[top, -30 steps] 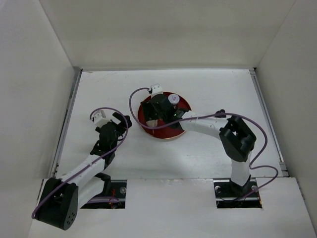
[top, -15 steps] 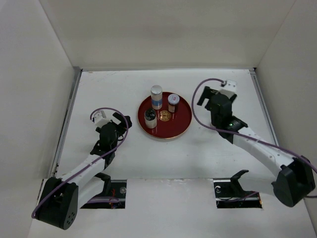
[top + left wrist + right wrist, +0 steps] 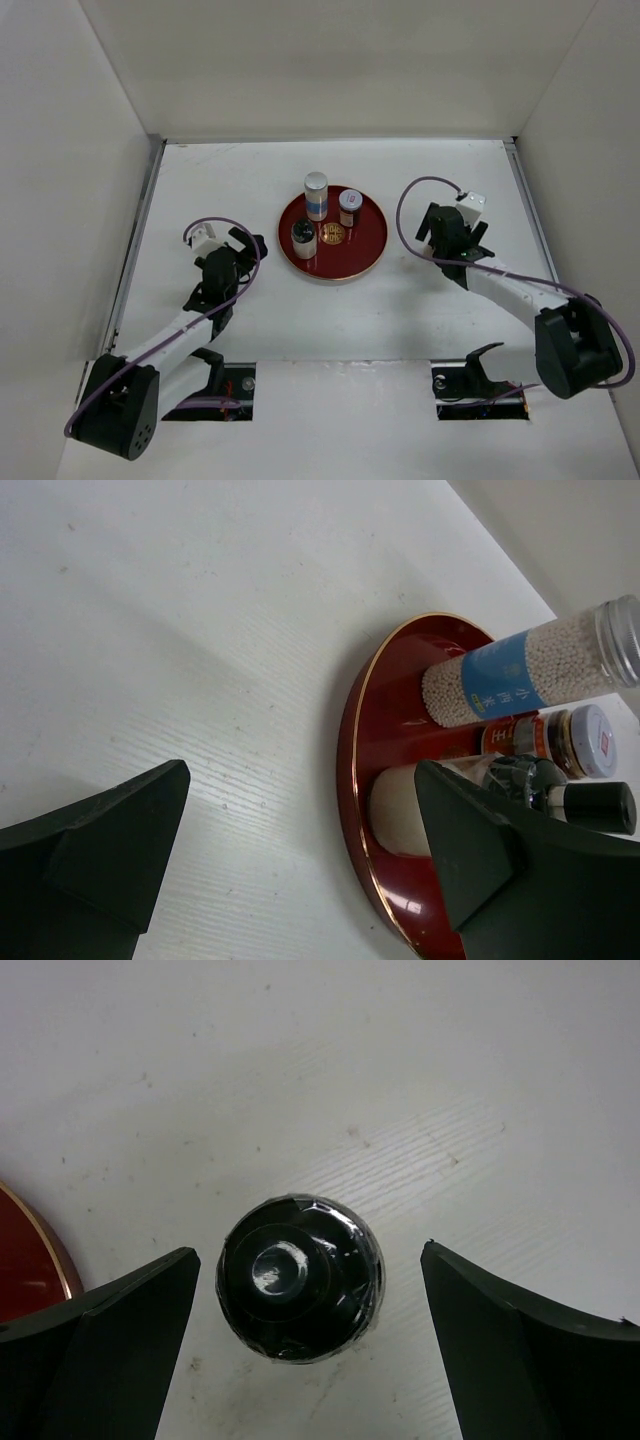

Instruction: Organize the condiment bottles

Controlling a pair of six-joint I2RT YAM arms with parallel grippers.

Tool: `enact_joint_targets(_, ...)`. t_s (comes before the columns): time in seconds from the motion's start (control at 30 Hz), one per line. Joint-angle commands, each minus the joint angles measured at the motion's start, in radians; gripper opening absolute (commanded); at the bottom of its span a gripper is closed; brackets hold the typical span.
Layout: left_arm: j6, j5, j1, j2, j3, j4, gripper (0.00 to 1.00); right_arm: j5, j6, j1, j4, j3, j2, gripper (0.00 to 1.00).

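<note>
A red round tray (image 3: 362,250) holds three condiment bottles: a taller white bottle with a blue band (image 3: 316,195), a short pale-lidded jar (image 3: 349,207) and a tan dark-capped bottle (image 3: 303,238). The left wrist view shows them too: the white bottle (image 3: 500,672), the jar (image 3: 585,742) and the tan bottle (image 3: 405,810). The second dark-capped bottle (image 3: 300,1290) stands on the table right of the tray, hidden under the arm in the top view. My right gripper (image 3: 447,240) (image 3: 310,1252) is open above it, fingers clear on both sides. My left gripper (image 3: 246,248) (image 3: 300,780) is open and empty, left of the tray.
White walls close in the table (image 3: 400,310) at the left, back and right. A gold round mark (image 3: 332,234) shows in the tray's middle. The tray's edge (image 3: 25,1260) shows at the left of the right wrist view.
My right arm has left the tray, swung out to the right, and now sits over the dark-capped bottle on the table. The left arm has not moved.
</note>
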Motion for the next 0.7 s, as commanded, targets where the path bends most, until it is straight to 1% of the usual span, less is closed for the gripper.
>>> enact_joint_targets(0.0, -0.009, -0.005, 0.005, -0.028, -0.01, 0.036, 1.0, -0.051, 0.036, -0.015, 0.071, 0.026, 0.046, 0.96)
enact_joint_targets(0.03, -0.007, -0.003, 0.005, -0.023, -0.007, 0.033, 1.0, -0.057, 0.036, -0.019, 0.077, 0.032, 0.058, 0.92)
enact_joint_targets(0.07, -0.007, 0.004, 0.005, -0.017, -0.007, 0.031, 1.0, -0.059, 0.035, -0.02, 0.086, 0.039, 0.07, 0.87)
enact_joint_targets(0.13, -0.006, 0.005, 0.007, -0.023, -0.006, 0.025, 1.0, -0.034, 0.024, -0.016, 0.121, 0.041, 0.075, 0.74)
enact_joint_targets(0.2, -0.003, -0.005, 0.007, -0.034, -0.01, 0.033, 1.0, 0.015, 0.003, -0.005, 0.157, 0.035, 0.054, 0.63)
enact_joint_targets(0.27, -0.001, -0.009, 0.007, -0.034, -0.012, 0.028, 1.0, 0.056, -0.033, 0.039, 0.166, 0.042, 0.023, 0.57)
enact_joint_targets(0.37, 0.002, -0.014, 0.01, -0.057, -0.019, 0.027, 1.0, 0.099, -0.091, 0.118, 0.163, 0.068, -0.041, 0.55)
enact_joint_targets(0.47, 0.005, -0.035, 0.01, -0.057, -0.018, 0.025, 1.0, 0.069, -0.108, 0.22, 0.163, 0.111, -0.064, 0.55)
enact_joint_targets(0.57, 0.007, -0.029, 0.012, -0.054, -0.013, 0.016, 1.0, -0.019, -0.105, 0.311, 0.171, 0.177, 0.003, 0.56)
enact_joint_targets(0.67, 0.007, -0.037, 0.012, -0.043, -0.009, 0.014, 1.0, -0.092, -0.093, 0.383, 0.22, 0.246, 0.131, 0.56)
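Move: The last bottle, black-capped, stands between the right hand's open fingers, about 1 cm ahead and its middle some 4 cm below. From that hand the red tray's centre is about 28 cm left and 6 cm ahead, 8 cm lower; the small jar on it is roughly 23 cm left and 10 cm ahead, the first black-capped bottle 36 cm left and 3 cm ahead. From the left hand the last bottle is some 54 cm right, about level. The right fingers close around the upper part of the black-capped bottle as the hand sinks the last 2 cm or so. Keeping its grip, the hand then lifts almost 10 cm and swings about 15 cm left towards the red tray, speeding up as it goes, turning some 20 degrees counter-clockwise while the fingers tip up about 10 degrees. ##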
